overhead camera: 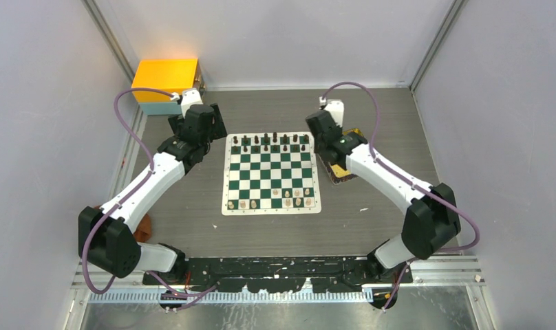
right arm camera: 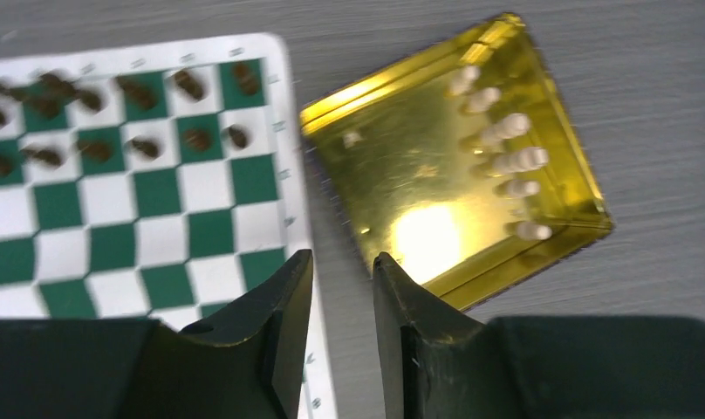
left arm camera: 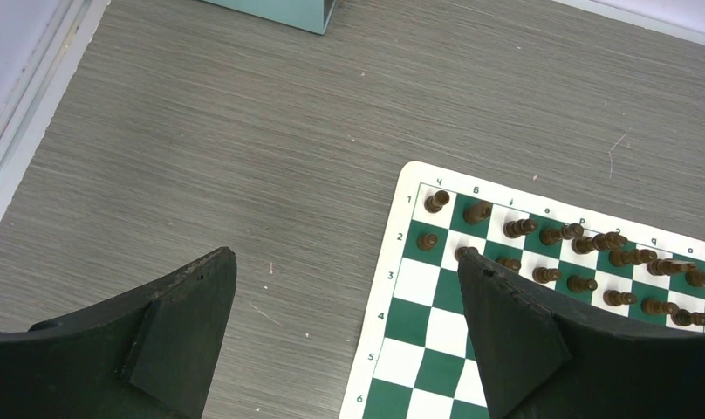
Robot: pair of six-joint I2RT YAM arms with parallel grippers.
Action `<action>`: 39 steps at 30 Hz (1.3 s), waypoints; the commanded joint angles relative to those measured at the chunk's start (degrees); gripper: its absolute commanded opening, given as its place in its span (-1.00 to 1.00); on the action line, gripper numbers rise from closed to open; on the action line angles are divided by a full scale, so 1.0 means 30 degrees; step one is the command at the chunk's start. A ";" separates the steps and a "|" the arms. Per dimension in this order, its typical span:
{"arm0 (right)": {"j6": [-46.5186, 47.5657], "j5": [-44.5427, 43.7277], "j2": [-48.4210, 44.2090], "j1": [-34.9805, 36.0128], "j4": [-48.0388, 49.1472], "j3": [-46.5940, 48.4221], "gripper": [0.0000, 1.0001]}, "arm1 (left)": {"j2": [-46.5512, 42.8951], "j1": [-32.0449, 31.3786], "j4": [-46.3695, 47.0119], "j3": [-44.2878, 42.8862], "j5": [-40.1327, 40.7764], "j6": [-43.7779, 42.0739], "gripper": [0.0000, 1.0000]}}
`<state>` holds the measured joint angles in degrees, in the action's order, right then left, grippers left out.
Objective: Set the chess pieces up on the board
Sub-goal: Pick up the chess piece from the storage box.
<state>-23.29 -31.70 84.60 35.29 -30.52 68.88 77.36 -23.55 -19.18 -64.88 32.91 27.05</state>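
The green and white board point(overhead camera: 272, 175) lies in the middle of the table. Dark chess pieces point(overhead camera: 272, 142) fill its two far rows, and several pale ones point(overhead camera: 268, 201) stand on its near rows. My left gripper point(left arm camera: 345, 257) hangs open and empty over bare table beside the board's point(left arm camera: 436, 349) far left corner, next to the dark pieces point(left arm camera: 550, 253). My right gripper point(right arm camera: 342, 256) is open and empty, above the gap between the board point(right arm camera: 183, 236) and a gold tray point(right arm camera: 393, 166). Several pale pieces point(right arm camera: 506, 161) lie in that tray.
An orange box point(overhead camera: 166, 82) on a teal base stands at the back left. My right arm partly covers the gold tray point(overhead camera: 344, 173) to the right of the board. Grey walls close in the table on three sides.
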 commanded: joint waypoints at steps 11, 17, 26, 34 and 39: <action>-0.2132 0.0639 0.2212 -0.6698 -0.0928 0.1191 -0.24 | -0.0299 -0.0048 0.0495 -0.0275 0.0047 0.0035 0.96; -0.2661 0.0777 0.2724 -0.8030 -0.1016 0.1253 -0.24 | -0.0226 -0.0045 0.0562 -0.0257 0.0018 0.0011 0.96; -0.2885 0.1151 0.3286 -0.8717 -0.0798 0.1209 -0.24 | -0.0138 -0.0032 0.0622 -0.0287 0.0043 -0.0022 0.96; -0.2945 0.1458 0.3770 -0.9106 -0.0474 0.1102 -0.24 | -0.0037 -0.0031 0.0655 -0.0315 0.0047 -0.0080 0.96; -0.2982 0.2079 0.4257 -0.9483 -0.0063 0.1196 -0.24 | 0.0019 -0.0031 0.0633 -0.0374 0.0047 -0.0161 0.96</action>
<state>-31.00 -26.46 96.68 7.81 -33.41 70.19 77.47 -23.55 -19.16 -64.88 32.88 26.94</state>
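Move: The white piece near the middle of the row in the storage box is about 16 cm to the right of the right hand, some 4 cm ahead and 14 cm below. The row's far end lies about 6 cm farther out and 2 cm left of it, its near end about 3 cm nearer and 1 cm right. From the right hand, the chessboard's middle is 18 cm left and 2 cm back. From the left hand, that white piece is roughly 57 cm right, 1 cm ahead and 19 cm down. To the white pieces lined up along the storage box's right side comes the right hand, sweeping about 16 cm right off the board's edge and across the box. It sinks about 8 cm on the way, easing down over the row at the end. The wrist turns some 30 degrees clockwise and tips steeper; the empty fingers stay partly open, touching nothing visibly. ##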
